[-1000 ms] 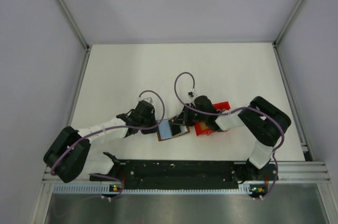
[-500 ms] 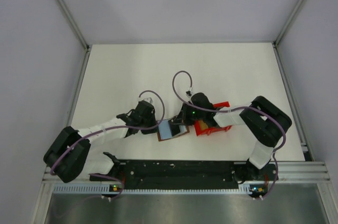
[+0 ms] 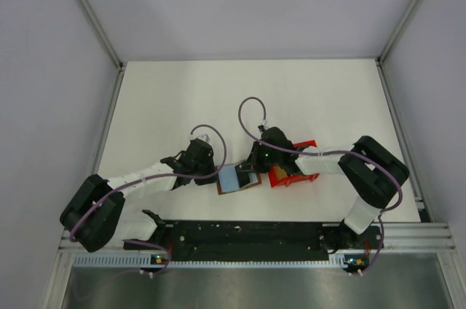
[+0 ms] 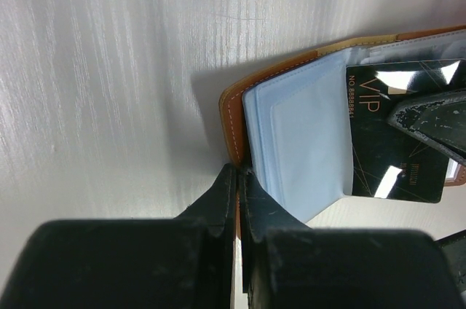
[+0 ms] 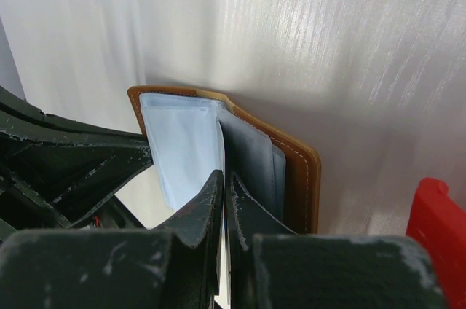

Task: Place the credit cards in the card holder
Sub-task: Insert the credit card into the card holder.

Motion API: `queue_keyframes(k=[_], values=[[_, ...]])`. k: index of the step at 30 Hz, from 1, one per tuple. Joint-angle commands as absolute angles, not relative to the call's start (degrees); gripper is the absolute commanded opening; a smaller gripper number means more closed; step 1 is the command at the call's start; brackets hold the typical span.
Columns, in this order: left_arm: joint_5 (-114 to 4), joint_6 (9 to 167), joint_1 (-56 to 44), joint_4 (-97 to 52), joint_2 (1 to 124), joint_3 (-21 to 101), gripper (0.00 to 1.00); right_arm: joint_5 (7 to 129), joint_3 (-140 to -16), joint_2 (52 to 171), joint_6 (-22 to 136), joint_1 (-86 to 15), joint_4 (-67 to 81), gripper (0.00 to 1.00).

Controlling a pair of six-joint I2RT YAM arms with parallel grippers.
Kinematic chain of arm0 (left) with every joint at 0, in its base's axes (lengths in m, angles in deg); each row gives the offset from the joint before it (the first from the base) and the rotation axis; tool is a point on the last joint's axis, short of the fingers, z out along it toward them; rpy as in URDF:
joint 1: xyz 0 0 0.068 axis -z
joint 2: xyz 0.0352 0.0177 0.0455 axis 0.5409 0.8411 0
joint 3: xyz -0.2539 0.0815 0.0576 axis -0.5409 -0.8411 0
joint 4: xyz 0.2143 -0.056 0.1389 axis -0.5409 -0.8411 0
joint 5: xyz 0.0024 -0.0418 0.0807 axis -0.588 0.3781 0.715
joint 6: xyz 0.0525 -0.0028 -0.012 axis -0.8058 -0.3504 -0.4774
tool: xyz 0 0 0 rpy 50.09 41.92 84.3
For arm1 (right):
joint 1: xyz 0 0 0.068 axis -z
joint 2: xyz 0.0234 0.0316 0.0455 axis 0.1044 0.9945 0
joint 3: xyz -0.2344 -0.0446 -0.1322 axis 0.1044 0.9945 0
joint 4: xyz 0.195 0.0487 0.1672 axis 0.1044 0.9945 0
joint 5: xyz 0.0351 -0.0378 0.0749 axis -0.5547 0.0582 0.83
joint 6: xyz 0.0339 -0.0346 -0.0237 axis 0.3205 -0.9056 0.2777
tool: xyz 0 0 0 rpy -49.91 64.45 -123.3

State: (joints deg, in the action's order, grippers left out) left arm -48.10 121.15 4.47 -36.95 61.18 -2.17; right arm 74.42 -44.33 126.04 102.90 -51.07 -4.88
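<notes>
The brown card holder (image 3: 234, 180) lies open on the white table between my two grippers, showing its pale blue sleeves (image 4: 295, 145). My left gripper (image 4: 239, 173) is shut on the holder's left edge (image 4: 231, 123), near the table. My right gripper (image 5: 224, 176) is shut on a black credit card marked VIP (image 4: 397, 138), holding it edge-on over the sleeves. In the left wrist view the card's inner end overlaps the blue sleeve. I cannot tell whether it is inside a pocket. In the top view the left gripper (image 3: 212, 172) is at the holder's left edge and the right gripper (image 3: 252, 170) is over its right part.
A small red open box (image 3: 281, 176) stands just right of the holder, under the right wrist, and its corner (image 5: 438, 229) shows in the right wrist view. White walls and metal rails close in the table on three sides.
The right arm's elbow has swung a little to the right and its wrist has turned slightly over the holder. The left arm and the holder have stayed put.
</notes>
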Motion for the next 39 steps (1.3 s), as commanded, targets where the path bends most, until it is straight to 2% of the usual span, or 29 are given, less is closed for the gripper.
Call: queue_keyframes(k=[1, 10, 20, 26, 29, 32, 39], values=[[-44.9, 120.3, 3.9, -37.8, 61.8, -4.0, 0.00, 76.2, -44.0, 128.1, 103.0, -52.2, -3.7, 0.00], [-46.7, 119.5, 3.9, -36.2, 61.8, -4.0, 0.00, 79.7, -44.4, 130.9, 106.2, -53.8, -10.1, 0.00], [-46.7, 121.1, 3.8, -35.5, 61.1, -5.1, 0.00, 75.7, -44.3, 131.1, 109.6, -56.4, -9.9, 0.00], [-46.7, 121.1, 3.8, -36.7, 60.7, -4.7, 0.00, 71.7, -45.4, 129.3, 106.7, -57.1, -3.9, 0.10], [-46.5, 120.8, 3.8, -37.1, 60.4, -4.8, 0.00, 67.8, -47.1, 126.9, 103.3, -57.0, 1.6, 0.22], [-46.4, 120.3, 3.8, -37.4, 60.4, -4.8, 0.00, 64.6, -48.6, 124.6, 101.1, -57.0, 5.9, 0.31], [-46.6, 119.9, 3.8, -37.4, 59.8, -4.7, 0.00, 61.2, -50.9, 122.7, 97.9, -57.0, 13.3, 0.35]])
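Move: The right hand holds the black card by its outer edge; the pocket on the card holder's left page lies about 6 cm to its left, 2 cm back and 2 cm below. The red box stands roughly 14 cm to the right of this hand and 1 cm farther out, about 1 cm lower. From the left hand, shut on the holder's left edge, the pocket is some 4 cm right and 1 cm ahead, level in height. Right hand slides card about 3 cm left into the pocket, then opens, backing right; left keeps pinching holder. ##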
